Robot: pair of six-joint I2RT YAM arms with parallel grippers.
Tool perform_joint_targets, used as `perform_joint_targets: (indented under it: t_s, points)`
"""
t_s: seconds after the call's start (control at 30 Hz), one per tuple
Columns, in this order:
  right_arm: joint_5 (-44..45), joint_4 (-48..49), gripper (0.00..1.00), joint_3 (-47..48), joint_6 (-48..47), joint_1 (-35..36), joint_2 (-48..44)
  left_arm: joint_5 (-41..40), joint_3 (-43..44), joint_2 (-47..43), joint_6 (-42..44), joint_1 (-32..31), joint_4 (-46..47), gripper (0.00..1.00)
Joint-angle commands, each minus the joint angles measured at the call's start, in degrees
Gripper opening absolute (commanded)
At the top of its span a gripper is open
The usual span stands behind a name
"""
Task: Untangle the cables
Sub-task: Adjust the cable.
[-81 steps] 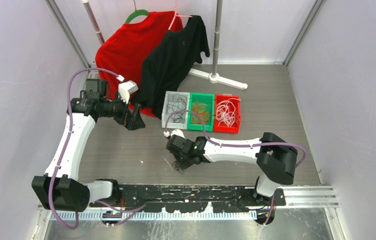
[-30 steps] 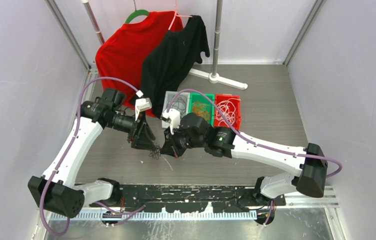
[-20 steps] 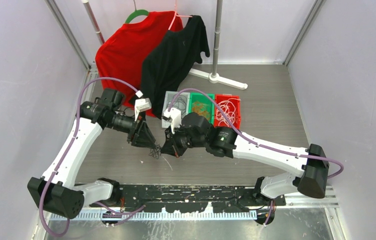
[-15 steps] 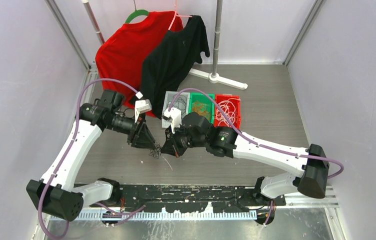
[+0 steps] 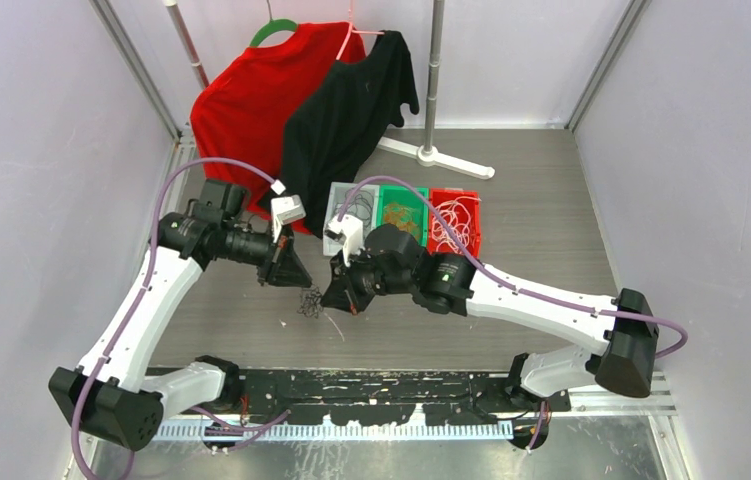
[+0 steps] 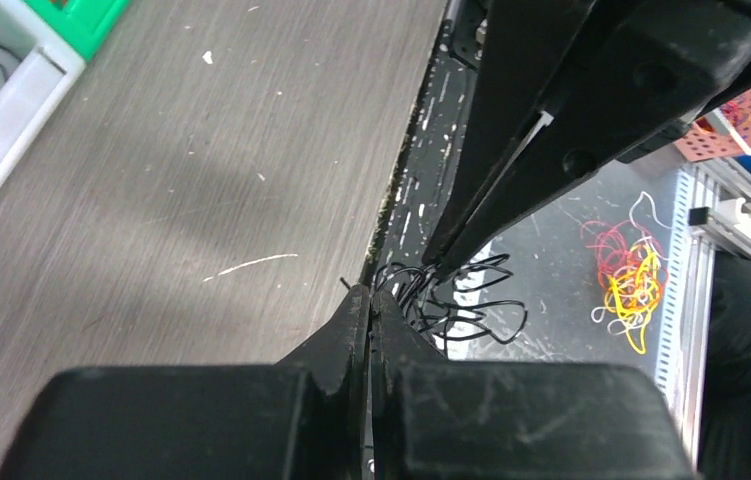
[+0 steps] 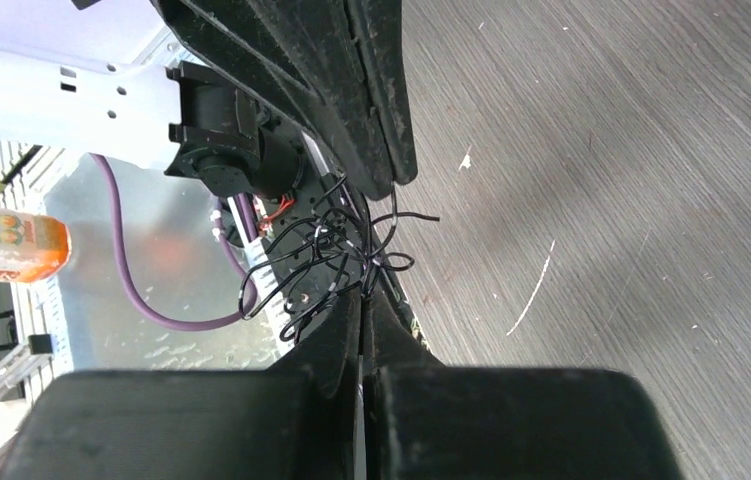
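Note:
A small tangle of black cables (image 5: 309, 303) hangs well above the table, between my two grippers. My right gripper (image 5: 332, 299) is shut on one side of it; in the right wrist view the strands (image 7: 316, 255) fan out from its closed tips (image 7: 363, 292). My left gripper (image 5: 302, 281) is shut too, its tips (image 6: 371, 294) pinching a strand at the other edge of the black cables (image 6: 456, 305). More cables lie sorted in three bins: black ones in the grey bin (image 5: 332, 232), orange-brown in the green bin (image 5: 381, 238), white in the red bin (image 5: 475, 240).
A red shirt (image 5: 246, 95) and a black shirt (image 5: 346, 115) hang on a rack at the back, its white foot (image 5: 441, 158) on the table. The grey bin's corner (image 6: 6, 130) is in the left wrist view. Yellow and red cords (image 6: 626, 275) lie beyond the table's near edge.
My left gripper has moved in to the right and shut on the tangle's edge. The right gripper has shut on the tangle and lifted it.

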Motion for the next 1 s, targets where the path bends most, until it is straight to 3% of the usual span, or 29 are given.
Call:
perform_joint_targets:
  t_s: [0.0,0.13,0.2,0.33,0.37,0.43,0.5,0.77,0.97]
  points:
    - [1.33,5.22,0.02,-1.62,3.02,-1.14,-4.26,-4.60,4.94,-2.07,-0.31,-0.19,-0.33,0.00]
    - [8.32,6.34,0.25,-4.30,4.96,-2.09,-6.40,-6.25,11.44,-1.99,0.61,-0.20,-5.48,0.00]
    - [12.13,8.00,0.42,-5.78,5.82,-2.26,-7.79,-6.38,13.89,-2.85,0.46,-0.25,-6.86,0.00]
    - [14.57,11.88,0.45,-7.14,7.41,-2.28,-8.87,-6.09,16.29,-4.26,-2.49,-0.24,-6.05,0.00]
    - [14.17,12.83,0.50,-7.14,8.02,-2.26,-8.78,-5.97,16.66,-4.45,-3.44,-0.25,-5.49,0.00]
    - [12.20,15.07,0.71,-7.25,8.85,-2.25,-8.09,-5.90,17.36,-4.61,-5.31,-0.23,-4.33,0.00]
    - [10.54,17.38,0.83,-7.47,9.78,-2.21,-8.09,-5.69,17.85,-4.59,-6.40,-0.24,-3.80,0.00]
    - [17.67,18.00,0.86,-8.89,5.69,-2.25,-17.54,-8.68,13.52,-7.53,-10.80,-0.20,-0.29,0.00]
    - [14.60,14.63,0.85,-3.28,1.79,-1.99,-14.26,-12.99,9.71,-10.30,-14.97,-0.34,4.37,0.00]
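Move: Just behind and below the left fingertips, some 2 cm back and 2 cm down, hangs the small black cable tangle, held by both hands. From the right hand it lies about 2 cm to the left and 1 cm below, level fore and aft. The white tray stands about 22 cm ahead of the left hand, 9 cm to its right and 17 cm lower; the green tray is beside it, another 10 cm to the right. Opening wide, the right gripper lets go of the black cable and draws off forward and to the right, then climbs about 10 cm as its fingers swing clockwise and tip up some 20 degrees. The left hand keeps its pinch on the cable and lifts about 8 cm, rolling slightly, then sinks a little again. ##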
